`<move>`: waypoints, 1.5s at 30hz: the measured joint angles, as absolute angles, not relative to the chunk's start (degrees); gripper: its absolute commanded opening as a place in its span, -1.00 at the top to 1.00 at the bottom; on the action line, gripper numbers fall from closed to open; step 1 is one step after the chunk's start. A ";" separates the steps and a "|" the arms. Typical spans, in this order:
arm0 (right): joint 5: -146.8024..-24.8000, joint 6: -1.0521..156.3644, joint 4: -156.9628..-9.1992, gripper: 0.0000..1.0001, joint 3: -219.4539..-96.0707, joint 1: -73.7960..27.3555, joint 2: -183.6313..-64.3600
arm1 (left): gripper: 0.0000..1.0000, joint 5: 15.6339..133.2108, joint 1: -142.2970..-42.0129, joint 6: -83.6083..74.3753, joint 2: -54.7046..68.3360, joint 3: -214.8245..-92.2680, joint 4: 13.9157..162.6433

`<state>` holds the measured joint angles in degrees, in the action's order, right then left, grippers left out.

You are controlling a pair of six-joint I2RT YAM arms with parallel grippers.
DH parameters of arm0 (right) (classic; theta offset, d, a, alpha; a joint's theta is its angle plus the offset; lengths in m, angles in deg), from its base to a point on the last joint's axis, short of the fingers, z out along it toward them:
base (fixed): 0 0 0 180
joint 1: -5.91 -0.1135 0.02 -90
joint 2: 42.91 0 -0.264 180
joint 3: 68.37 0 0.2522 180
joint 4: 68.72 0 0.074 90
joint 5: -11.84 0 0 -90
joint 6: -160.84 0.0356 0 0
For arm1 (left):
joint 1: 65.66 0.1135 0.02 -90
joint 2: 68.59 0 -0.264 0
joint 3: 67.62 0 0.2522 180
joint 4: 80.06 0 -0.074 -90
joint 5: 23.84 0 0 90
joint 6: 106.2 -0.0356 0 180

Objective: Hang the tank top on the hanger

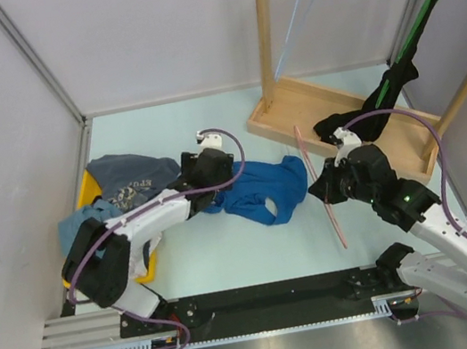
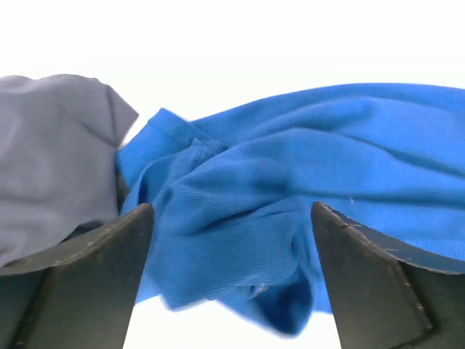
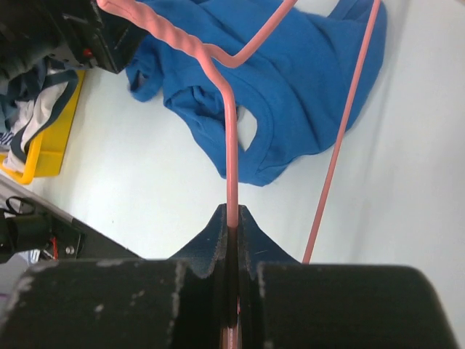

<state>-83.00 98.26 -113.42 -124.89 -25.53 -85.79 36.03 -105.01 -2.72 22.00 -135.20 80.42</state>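
Observation:
The royal-blue tank top (image 1: 259,190) lies crumpled on the pale table between the two arms. My left gripper (image 1: 212,200) is at its left edge. In the left wrist view its fingers (image 2: 109,254) stand wide apart, and a bunched fold of the tank top (image 2: 254,218) sits between them untouched on either side. My right gripper (image 1: 323,191) is shut on the pink wire hanger (image 1: 339,230), which slants over the table just right of the top. In the right wrist view the hanger (image 3: 231,145) rises straight out of my closed right gripper (image 3: 232,218), with the tank top (image 3: 290,87) beyond.
A grey printed shirt (image 1: 130,179) and a teal garment (image 1: 79,224) lie over a yellow bin (image 1: 87,189) at the left. A wooden rack (image 1: 331,112) at the back right carries a light blue hanger (image 1: 299,9) and a green hanger with black cloth (image 1: 397,73).

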 measured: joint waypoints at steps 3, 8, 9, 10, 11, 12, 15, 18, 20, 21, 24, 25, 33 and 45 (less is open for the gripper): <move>-84.07 97.89 -113.42 1.00 -124.74 -25.53 -85.83 | -0.94 33.56 -108.81 -3.46 16.33 -133.95 78.14; -85.86 97.12 -113.42 1.00 -124.72 -25.29 -86.05 | -0.89 35.48 -121.12 -2.92 5.03 -131.13 79.52; -86.26 96.91 -113.45 1.00 -124.72 -25.03 -86.05 | -0.88 37.63 -123.28 -2.37 4.01 -130.13 81.14; -86.67 96.71 -113.45 1.00 -124.72 -24.68 -86.03 | -0.87 40.64 -124.92 -1.74 3.77 -128.97 83.04; -86.98 96.64 -113.45 1.00 -124.72 -24.27 -85.98 | -0.84 44.05 -125.84 -0.82 4.27 -127.66 85.16; -87.22 96.51 -113.47 1.00 -124.72 -23.74 -85.96 | -0.84 46.92 -126.23 0.19 5.71 -126.50 86.76; -88.23 96.23 -113.95 1.00 -124.72 -21.40 -85.15 | -0.82 53.30 -126.28 2.55 12.31 -124.88 89.49; -88.92 96.03 -114.84 1.00 -124.72 -19.26 -82.97 | -0.80 58.28 -126.23 4.32 17.80 -123.99 91.39; -89.32 95.83 -115.37 1.00 -124.72 -18.15 -81.50 | -0.79 60.55 -126.23 4.84 19.39 -123.99 92.57; -89.60 95.77 -115.46 1.00 -124.72 -17.69 -80.94 | -0.78 61.45 -126.23 5.04 19.96 -123.99 93.57; -90.26 95.62 -115.65 1.00 -124.72 -16.64 -80.32 | -0.76 63.18 -126.23 5.80 21.80 -124.16 96.55; -90.48 95.62 -115.76 1.00 -124.72 -16.35 -80.32 | -0.76 63.61 -126.23 5.89 22.52 -124.25 97.25; -91.55 95.20 -116.72 1.00 -124.72 -15.90 -80.45 | -0.59 64.49 -126.23 6.22 27.96 -125.23 100.55; -91.98 94.74 -117.23 1.00 -124.72 -15.57 -80.50 | -0.21 63.79 -126.23 6.44 32.33 -129.98 103.48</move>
<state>-91.98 94.74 -117.23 -124.72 -15.57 -80.50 63.79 -126.23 6.44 32.33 -129.98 103.48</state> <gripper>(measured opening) 0.042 0.629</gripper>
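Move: The tank top lies flat some 8 cm below the left hand, its middle about 9 cm back and 10 cm right; its near-right corner is roughly 16 cm back and 16 cm right. The grey shirt lies about 16 cm left of this hand and 3 cm back; the pink hanger hangs some 11 cm back and 22 cm right. From the right hand, the tank top's middle is about 12 cm left, 2 cm ahead and 17 cm below. Left hand arcs up, right and back some 25 cm, down to the tank top's near-right edge, partly closing. ##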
